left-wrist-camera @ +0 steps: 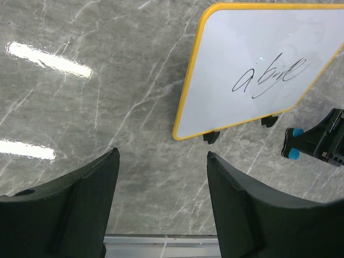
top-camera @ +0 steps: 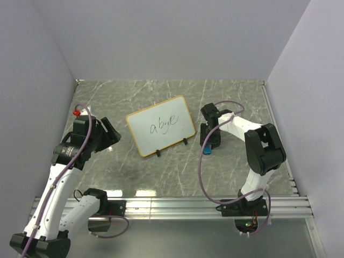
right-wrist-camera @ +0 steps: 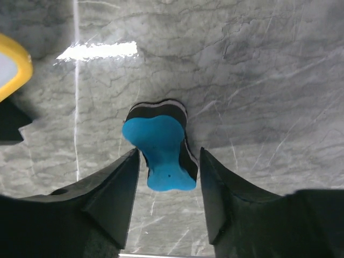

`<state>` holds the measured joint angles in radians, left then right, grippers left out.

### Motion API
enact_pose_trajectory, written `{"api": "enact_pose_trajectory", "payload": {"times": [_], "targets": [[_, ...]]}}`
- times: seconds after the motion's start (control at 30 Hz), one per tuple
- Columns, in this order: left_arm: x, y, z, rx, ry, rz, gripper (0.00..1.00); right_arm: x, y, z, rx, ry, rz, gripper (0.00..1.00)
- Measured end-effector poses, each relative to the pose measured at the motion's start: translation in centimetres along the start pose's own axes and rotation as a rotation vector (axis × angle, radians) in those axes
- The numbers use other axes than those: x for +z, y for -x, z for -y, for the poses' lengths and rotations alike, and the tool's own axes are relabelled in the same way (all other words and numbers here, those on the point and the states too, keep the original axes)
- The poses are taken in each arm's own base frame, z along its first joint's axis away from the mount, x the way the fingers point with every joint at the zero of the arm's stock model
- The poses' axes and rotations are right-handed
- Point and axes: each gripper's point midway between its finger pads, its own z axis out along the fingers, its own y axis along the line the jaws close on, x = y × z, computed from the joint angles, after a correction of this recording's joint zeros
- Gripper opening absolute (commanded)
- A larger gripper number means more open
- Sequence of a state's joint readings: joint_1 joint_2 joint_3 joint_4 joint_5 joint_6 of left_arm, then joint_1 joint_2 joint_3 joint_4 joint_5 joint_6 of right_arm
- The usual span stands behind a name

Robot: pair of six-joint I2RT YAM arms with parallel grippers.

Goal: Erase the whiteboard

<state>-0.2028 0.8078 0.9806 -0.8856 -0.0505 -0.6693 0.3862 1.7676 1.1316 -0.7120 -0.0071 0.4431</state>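
The whiteboard (top-camera: 160,126) lies on the marble table with its yellow-tan frame, two black feet and a black scribble on its face; it also shows in the left wrist view (left-wrist-camera: 258,70), and one corner (right-wrist-camera: 11,64) in the right wrist view. A small blue eraser (right-wrist-camera: 161,156) with a black base rests on the table right of the board (top-camera: 207,149). My right gripper (right-wrist-camera: 169,153) is low over it, fingers on either side with thin gaps, still open. My left gripper (left-wrist-camera: 162,156) hangs open and empty, left of the board (top-camera: 110,137).
Grey marble tabletop (top-camera: 236,97) with white walls at the back and on both sides. An aluminium rail (top-camera: 177,207) runs along the near edge by the arm bases. The right arm's body (left-wrist-camera: 322,142) shows at the edge of the left wrist view.
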Motion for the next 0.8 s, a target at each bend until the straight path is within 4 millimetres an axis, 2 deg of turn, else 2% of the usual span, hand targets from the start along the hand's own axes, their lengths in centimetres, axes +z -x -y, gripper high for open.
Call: {"api": "enact_pose_trajectory", "payload": {"times": [0.13, 0.23, 0.33, 0.37, 0.4, 0.67, 0.8], "targets": [[0.0, 0.0, 0.0, 0.000, 0.000, 0.000, 0.71, 0.4, -0.1, 0.2, -0.004, -0.010, -0.007, 0.45], [0.0, 0.0, 0.0, 0.000, 0.000, 0.000, 0.71, 0.6, 0.0, 0.2, -0.006, -0.012, -0.008, 0.34], [0.1, 0.0, 0.0, 0.000, 0.001, 0.000, 0.71, 0.6, 0.0, 0.2, -0.009, -0.013, -0.007, 0.19], [0.1, -0.1, -0.1, 0.000, 0.003, -0.001, 0.71, 0.6, 0.0, 0.2, -0.010, -0.014, -0.006, 0.08], [0.2, -0.2, -0.1, 0.000, 0.004, -0.004, 0.71, 0.6, 0.0, 0.2, -0.009, -0.015, -0.006, 0.01], [1.3, -1.2, -0.8, 0.002, 0.019, -0.025, 0.70, 0.3, -0.1, 0.3, -0.006, -0.017, -0.009, 0.00], [2.5, -1.2, -0.3, 0.017, -0.016, -0.018, 0.70, -1.3, 0.1, 0.1, 0.005, 0.002, 0.017, 0.00]]}}
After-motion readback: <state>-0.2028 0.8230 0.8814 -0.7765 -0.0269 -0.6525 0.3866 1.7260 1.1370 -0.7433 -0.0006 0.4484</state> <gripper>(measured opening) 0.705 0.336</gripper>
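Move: The blue eraser sits almost between my right fingertips, about 1 cm ahead of the hand point and 1 cm lower. From that hand, the board's nearer black clip is about 8 cm left and 2 cm ahead, and the whiteboard's middle some 16 cm left and 8 cm ahead. From my left hand, the whiteboard's middle is roughly 15 cm ahead, 14 cm right and 20 cm down; the eraser is about 7 cm ahead, 30 cm right, equally low. I ease my right hand down barely half a centimetre and shut its open fingers on the eraser's narrow waist. I stay there with the pinch, then start straight up, rising about 2 cm from the low point. Meanwhile my left hand, fingers still open, sinks some 2.5 cm towards the whiteboard, edging forward just at the end. ##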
